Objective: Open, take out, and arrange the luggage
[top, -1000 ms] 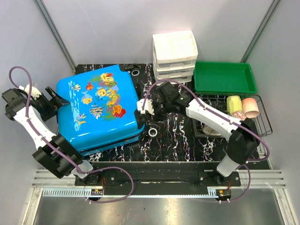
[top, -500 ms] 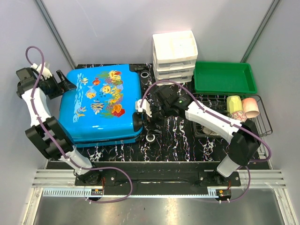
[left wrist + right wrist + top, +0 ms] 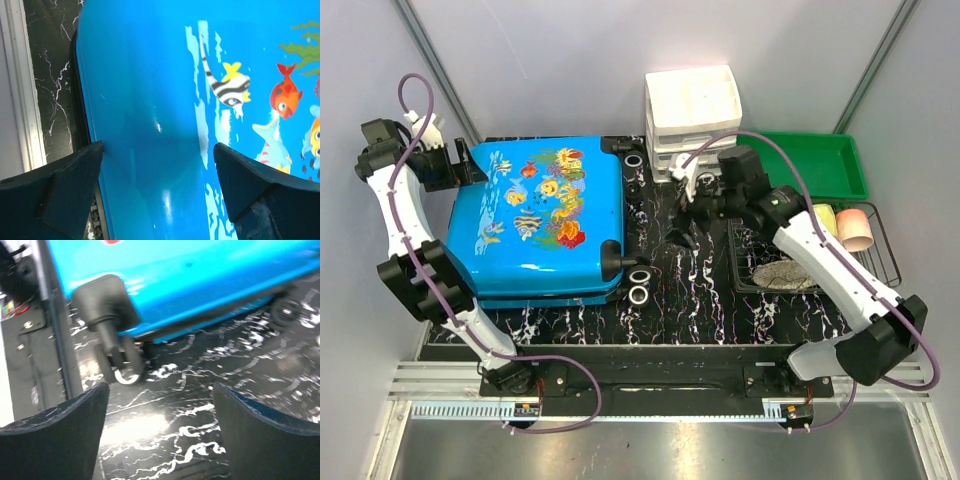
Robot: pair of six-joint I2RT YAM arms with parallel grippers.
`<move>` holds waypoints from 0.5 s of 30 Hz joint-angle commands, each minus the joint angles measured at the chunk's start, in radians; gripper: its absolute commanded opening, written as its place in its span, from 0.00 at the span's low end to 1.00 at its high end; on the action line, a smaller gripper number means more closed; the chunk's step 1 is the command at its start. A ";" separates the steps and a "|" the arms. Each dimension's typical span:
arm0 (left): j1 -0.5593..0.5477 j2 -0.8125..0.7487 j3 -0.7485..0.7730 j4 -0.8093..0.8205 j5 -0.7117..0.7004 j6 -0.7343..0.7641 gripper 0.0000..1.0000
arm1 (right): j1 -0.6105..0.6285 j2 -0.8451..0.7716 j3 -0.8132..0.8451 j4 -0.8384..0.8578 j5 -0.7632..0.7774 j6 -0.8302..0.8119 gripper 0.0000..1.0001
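Observation:
The luggage [image 3: 545,225] is a bright blue hard-shell case lying flat and closed on the black marbled mat [image 3: 700,300], fish print up, black wheels [image 3: 640,285] facing right. My left gripper [image 3: 465,165] is open at the case's back left corner. In the left wrist view the blue lid [image 3: 150,75] fills the space between the spread fingers of this gripper [image 3: 159,165]. My right gripper [image 3: 688,210] is open over the mat, well right of the case. Its wrist view has bare mat between the fingers [image 3: 55,435], with the case's side [image 3: 200,275] and a wheel [image 3: 122,367] beyond.
A white three-drawer organiser [image 3: 692,120] stands at the back, a green tray [image 3: 800,165] to its right. A wire rack [image 3: 880,260] at the right holds a yellow-green cup [image 3: 820,222], a pink cup [image 3: 855,228] and a grey item [image 3: 785,275].
The case has swung round to lie squarer to the table. My right gripper opened and drew back to the right, away from its edge. My left gripper moved toward the back.

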 commanded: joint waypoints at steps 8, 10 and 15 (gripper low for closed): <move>-0.102 -0.199 -0.097 -0.126 0.192 0.101 0.95 | -0.084 0.076 -0.378 0.764 -0.089 0.106 0.70; -0.111 -0.213 -0.113 -0.131 0.189 0.101 0.95 | -0.084 0.126 -0.435 0.859 -0.138 0.161 0.66; -0.114 -0.222 -0.106 -0.171 0.160 0.115 0.95 | -0.048 0.202 -0.565 1.195 -0.208 0.264 0.64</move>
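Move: The suitcase's near-corner wheels stand about 10 cm to the right hand's left, 5 cm back and 12 cm lower; the far-corner wheels are some 20 cm ahead of that hand and 10 cm left. The suitcase's middle lies roughly 30 cm left of the right hand and 8 cm ahead. From the left hand, the suitcase's middle is about 16 cm right, 9 cm back and 15 cm below. Right hand slips forward, then sinks 14 cm beside suitcase, fingers narrowing; left sweeps 10 cm rightward over it. ##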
